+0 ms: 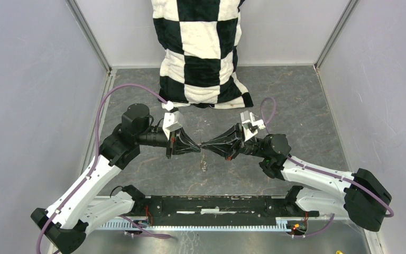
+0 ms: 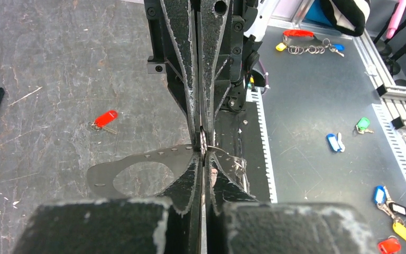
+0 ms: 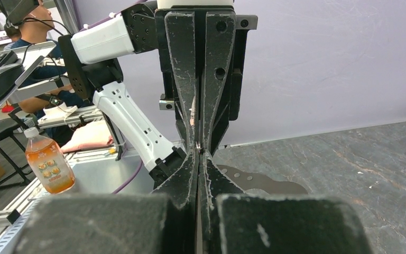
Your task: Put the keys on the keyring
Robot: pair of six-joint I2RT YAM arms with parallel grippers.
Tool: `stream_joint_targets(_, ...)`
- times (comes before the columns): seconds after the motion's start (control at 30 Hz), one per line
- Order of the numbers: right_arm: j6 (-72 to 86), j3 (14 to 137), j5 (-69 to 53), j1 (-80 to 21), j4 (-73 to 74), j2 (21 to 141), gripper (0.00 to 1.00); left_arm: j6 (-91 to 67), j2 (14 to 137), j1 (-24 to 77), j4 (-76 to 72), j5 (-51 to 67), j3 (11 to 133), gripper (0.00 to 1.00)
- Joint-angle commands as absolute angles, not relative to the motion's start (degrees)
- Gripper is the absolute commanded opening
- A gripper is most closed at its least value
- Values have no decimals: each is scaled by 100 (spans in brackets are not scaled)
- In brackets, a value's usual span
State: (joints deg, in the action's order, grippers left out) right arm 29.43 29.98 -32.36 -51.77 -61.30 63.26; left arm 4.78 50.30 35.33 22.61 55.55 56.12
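My left gripper [image 1: 197, 148] [image 2: 203, 155] and right gripper [image 1: 206, 146] [image 3: 197, 152] meet tip to tip above the middle of the grey table [image 1: 296, 106], and both are shut. A flat grey plate of the keyring [image 2: 221, 152], with holes in it, hangs at the gripper tips. The right gripper's tips pinch a small ribbed metal piece [image 2: 203, 141]; whether it is a link or a key blade I cannot tell. A red-headed key [image 2: 104, 119] lies loose on the table beyond the grippers.
A black-and-white checked cloth [image 1: 203, 53] lies at the back of the table. Grey walls close in the left and right sides. Several spare tagged keys [image 2: 363, 125] lie on the metal bench [image 2: 317, 95] at the near side. A bottle [image 3: 48, 161] stands outside the cell.
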Motion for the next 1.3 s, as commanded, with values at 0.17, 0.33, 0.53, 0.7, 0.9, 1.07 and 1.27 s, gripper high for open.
stream_joint_targets(0.17,2415,3304,-3343,-5206,-5499,6067,14,1988,5009,3542,3123,5642,6073,2)
stream_joint_targets(0.33,1437,3800,-3586,-5195,-3843,5804,26,3224,5016,3543,3928,5544,6240,2)
stream_joint_targets(0.53,276,4723,-3975,-5192,-1900,5924,37,3766,5182,3551,4343,5388,6435,2)
stream_joint_targets(0.7,-160,5338,-4259,-5184,-1185,6229,38,3924,5246,3551,4344,5207,6477,2)
stream_joint_targets(0.9,-707,5994,-4210,-5249,-113,6512,40,3908,5224,3551,4345,5116,6479,2)
stream_joint_targets(1.07,-1094,6211,-4244,-5330,467,6621,39,3917,5195,3551,4342,5105,6460,2)
stream_joint_targets(1.27,-1290,6386,-4105,-5421,714,6784,34,3890,5182,3551,4348,5126,6478,2)
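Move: The split ring sits in both pairs of fingertips, so it lies at either hand point, within about a centimetre. From the left hand, the metal keyring plate hangs some 3 cm ahead and 4 cm below, with its bunch of loose rings roughly 3 cm back and 6 cm below. The red-tagged keys lie on the table, about 13 cm ahead of the left hand, 17 cm to its right and 30 cm down. The right hand opens its fingers to well under half and lets go of the split ring, then bobs up a centimetre and sinks, ending some 2 cm left and 2 cm lower as it tips its fingers down from their upward slant by about 30 degrees, so that they stand open either side of the ring. Meanwhile the left hand keeps its pinch and carries the ring down about 3 cm and left about 2 cm, rolling nearly 20 degrees so its front side rises and dipping its fingertips slightly. ##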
